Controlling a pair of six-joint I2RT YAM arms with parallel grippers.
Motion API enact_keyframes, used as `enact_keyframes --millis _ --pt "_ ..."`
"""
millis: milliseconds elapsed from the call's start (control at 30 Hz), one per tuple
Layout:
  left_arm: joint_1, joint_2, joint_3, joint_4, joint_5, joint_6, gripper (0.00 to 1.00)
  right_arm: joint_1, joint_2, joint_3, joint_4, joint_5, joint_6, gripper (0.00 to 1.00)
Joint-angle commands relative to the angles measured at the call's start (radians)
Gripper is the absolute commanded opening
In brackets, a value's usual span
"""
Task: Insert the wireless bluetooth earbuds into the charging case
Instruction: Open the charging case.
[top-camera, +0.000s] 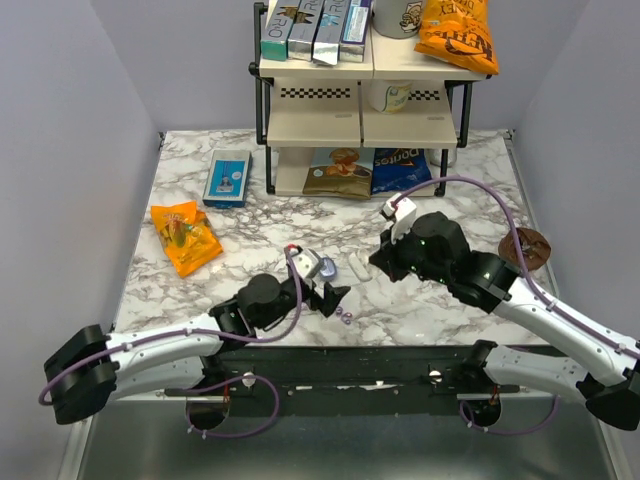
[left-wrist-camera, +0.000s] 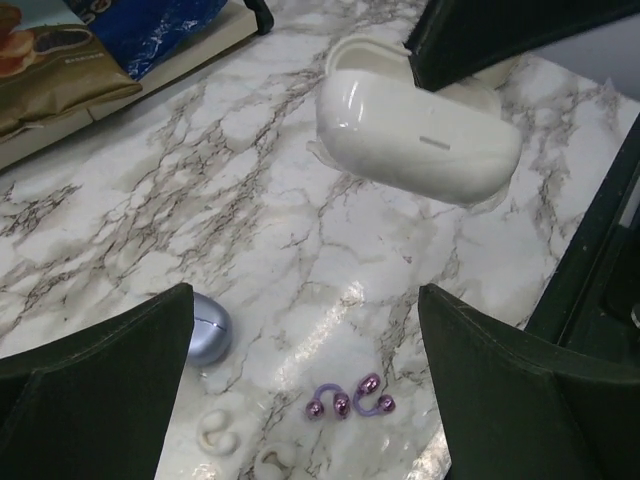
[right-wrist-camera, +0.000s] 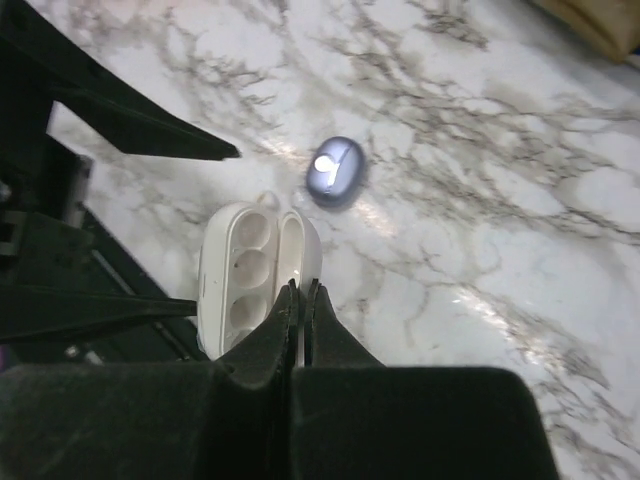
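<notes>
Two purple earbuds (left-wrist-camera: 350, 398) lie side by side on the marble, just ahead of my left gripper (left-wrist-camera: 305, 300). That gripper is open, its fingers wide on either side and nothing between them. The lavender charging case (left-wrist-camera: 208, 328) sits closed by the left finger, and it shows blurred in the right wrist view (right-wrist-camera: 335, 170). From above, the earbuds (top-camera: 343, 315) rest near the table's front edge beside the left gripper (top-camera: 330, 295). My right gripper (right-wrist-camera: 302, 290) is shut, its tips at the open lid of a white oval case (right-wrist-camera: 245, 275). They pinch that lid.
Two white earbuds (left-wrist-camera: 218, 432) lie near the purple ones. An orange snack bag (top-camera: 185, 237) and a blue box (top-camera: 228, 177) are at the left. At the back a shelf rack (top-camera: 360, 110) holds chip bags and boxes. A brown round object (top-camera: 525, 248) sits at the right edge.
</notes>
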Motion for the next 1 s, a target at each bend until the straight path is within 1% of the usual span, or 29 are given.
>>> enact_keyframes --millis 0,67,100,133,200,233,333,367,433,467,600,667,833,967 --pt "0.167 -0.109 0.154 -0.236 0.311 -0.171 0.99 0.032 -0.038 0.056 -0.053 0.314 -0.130 0.01" --pt "0.251 -0.117 0.199 -0.329 0.433 -0.227 0.99 0.033 -0.059 0.062 -0.040 0.322 -0.161 0.01" --pt "0.338 -0.114 0.241 -0.354 0.496 -0.240 0.99 0.036 -0.067 0.065 -0.037 0.322 -0.175 0.01" --pt "0.373 -0.108 0.254 -0.356 0.643 -0.254 0.99 0.041 -0.075 0.062 -0.024 0.319 -0.213 0.01" --pt "0.427 -0.086 0.274 -0.325 0.763 -0.292 0.99 0.044 -0.108 0.047 -0.007 0.315 -0.245 0.01" --pt "0.450 -0.074 0.282 -0.299 0.852 -0.301 0.99 0.047 -0.118 0.041 0.002 0.304 -0.259 0.01" --pt "0.455 0.012 0.322 -0.256 0.961 -0.301 0.99 0.065 -0.150 0.024 0.023 0.276 -0.307 0.01" --pt "0.455 0.068 0.331 -0.239 1.051 -0.303 0.99 0.091 -0.154 0.021 0.029 0.276 -0.320 0.01" --pt "0.455 0.127 0.363 -0.166 1.144 -0.327 0.99 0.126 -0.158 0.019 0.025 0.270 -0.376 0.01" --pt "0.455 0.177 0.372 -0.149 1.205 -0.336 0.99 0.165 -0.155 0.021 0.025 0.281 -0.391 0.01" --pt "0.455 0.233 0.423 -0.127 1.233 -0.318 0.99 0.226 -0.106 0.053 -0.033 0.318 -0.440 0.01" --pt "0.454 0.243 0.426 -0.078 1.241 -0.333 0.99 0.254 -0.087 0.050 -0.032 0.338 -0.443 0.01" --pt "0.454 0.270 0.449 -0.069 1.246 -0.324 0.98 0.268 -0.056 0.053 -0.018 0.330 -0.454 0.01" --pt "0.449 0.289 0.449 -0.081 1.241 -0.312 0.95 0.277 -0.044 0.053 0.003 0.304 -0.449 0.01"
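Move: The open charging case hangs from the right fingertips, its middle about 2 cm left of that hand, level fore and aft and 1 cm lower. From the empty left hand it is roughly 4 cm right, 2 cm ahead and 5 cm higher. The blue mouse lies some 5 cm ahead and 3 cm left of the left hand, the purple earbuds 6 cm back and 1 cm right, both about 15 cm below. Open left hand rises about 9 cm, swinging clockwise towards the case; right, still pinching, tilts up 30 degrees. ##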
